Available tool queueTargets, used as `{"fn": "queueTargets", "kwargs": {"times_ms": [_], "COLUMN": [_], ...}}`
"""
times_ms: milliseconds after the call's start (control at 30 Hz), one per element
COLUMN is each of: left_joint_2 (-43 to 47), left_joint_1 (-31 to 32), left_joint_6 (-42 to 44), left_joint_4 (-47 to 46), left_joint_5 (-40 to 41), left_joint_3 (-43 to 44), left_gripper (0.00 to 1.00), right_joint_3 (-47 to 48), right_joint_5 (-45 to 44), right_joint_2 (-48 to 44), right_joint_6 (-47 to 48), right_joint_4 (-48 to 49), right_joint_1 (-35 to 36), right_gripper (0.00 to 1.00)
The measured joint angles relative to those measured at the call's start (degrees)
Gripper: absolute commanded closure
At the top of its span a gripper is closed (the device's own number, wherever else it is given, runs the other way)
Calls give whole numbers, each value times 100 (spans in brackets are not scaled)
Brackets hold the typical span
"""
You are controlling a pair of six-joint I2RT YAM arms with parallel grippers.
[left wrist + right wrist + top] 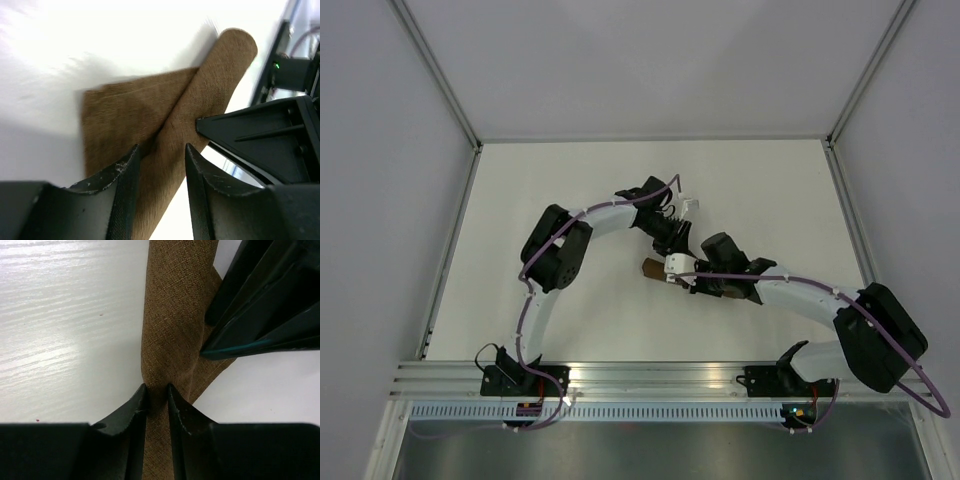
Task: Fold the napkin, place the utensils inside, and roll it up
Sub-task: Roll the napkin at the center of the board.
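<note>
The brown napkin (651, 268) lies mid-table as a narrow roll with a flat flap beside it. In the left wrist view the roll (210, 90) runs diagonally and the flap (125, 115) spreads to its left. My left gripper (160, 170) is open, its jaws straddling the roll with bare table showing by the right finger. My right gripper (157, 395) is shut, pinching the roll (175, 305) between its tips. In the top view both grippers meet over the napkin, each from its own side. No utensils show.
White table (570, 200) with raised edges and white walls around it. The right gripper's black body (280, 135) sits close to the right of my left fingers. The left gripper's body (265, 300) crowds the upper right of the right wrist view.
</note>
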State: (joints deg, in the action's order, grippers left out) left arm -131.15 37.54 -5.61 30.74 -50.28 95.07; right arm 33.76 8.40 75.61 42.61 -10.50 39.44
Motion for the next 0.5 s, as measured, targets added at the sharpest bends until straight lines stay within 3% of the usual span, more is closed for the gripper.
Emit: {"fn": "queueTargets", "kwargs": {"times_ms": [300, 500], "left_joint_2": [1405, 2872], "left_joint_1": [-538, -815], "left_joint_6": [-503, -769], "left_joint_4": [-1097, -2459], "left_joint_5": [1097, 2026], "left_joint_3": [-892, -2520], "left_gripper": [52, 51], "right_joint_3": [1316, 2479], "right_joint_5": [1285, 2065], "right_joint_2": [1095, 2138], "right_joint_6": [439, 822], "right_joint_4": [-1255, -2369], "right_joint_1": [-922, -1462], "right_gripper": [73, 72]}}
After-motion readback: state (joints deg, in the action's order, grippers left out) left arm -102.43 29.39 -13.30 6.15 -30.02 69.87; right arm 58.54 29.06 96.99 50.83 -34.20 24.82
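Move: The napkin roll is pinched between my right fingers; its middle lies about 3 cm to their left and 1 cm ahead. The loose corner flap I roll it towards sits some 4 cm ahead and 4 cm left of my right hand, on the table. From my left hand, half open just above the napkin, the roll's middle is about 3 cm back, 2 cm to the right and 2 cm below. Keeping its pinch on the napkin roll, my right hand pushes it forward about 3.5 cm at table height towards the loose flap, tipping some 20 degrees so the fingers point more nearly straight down. My left hand, still half open, clears out of its way, up, forward and then increasingly left, about 9 cm up and 11 cm across, turning counter-clockwise. ##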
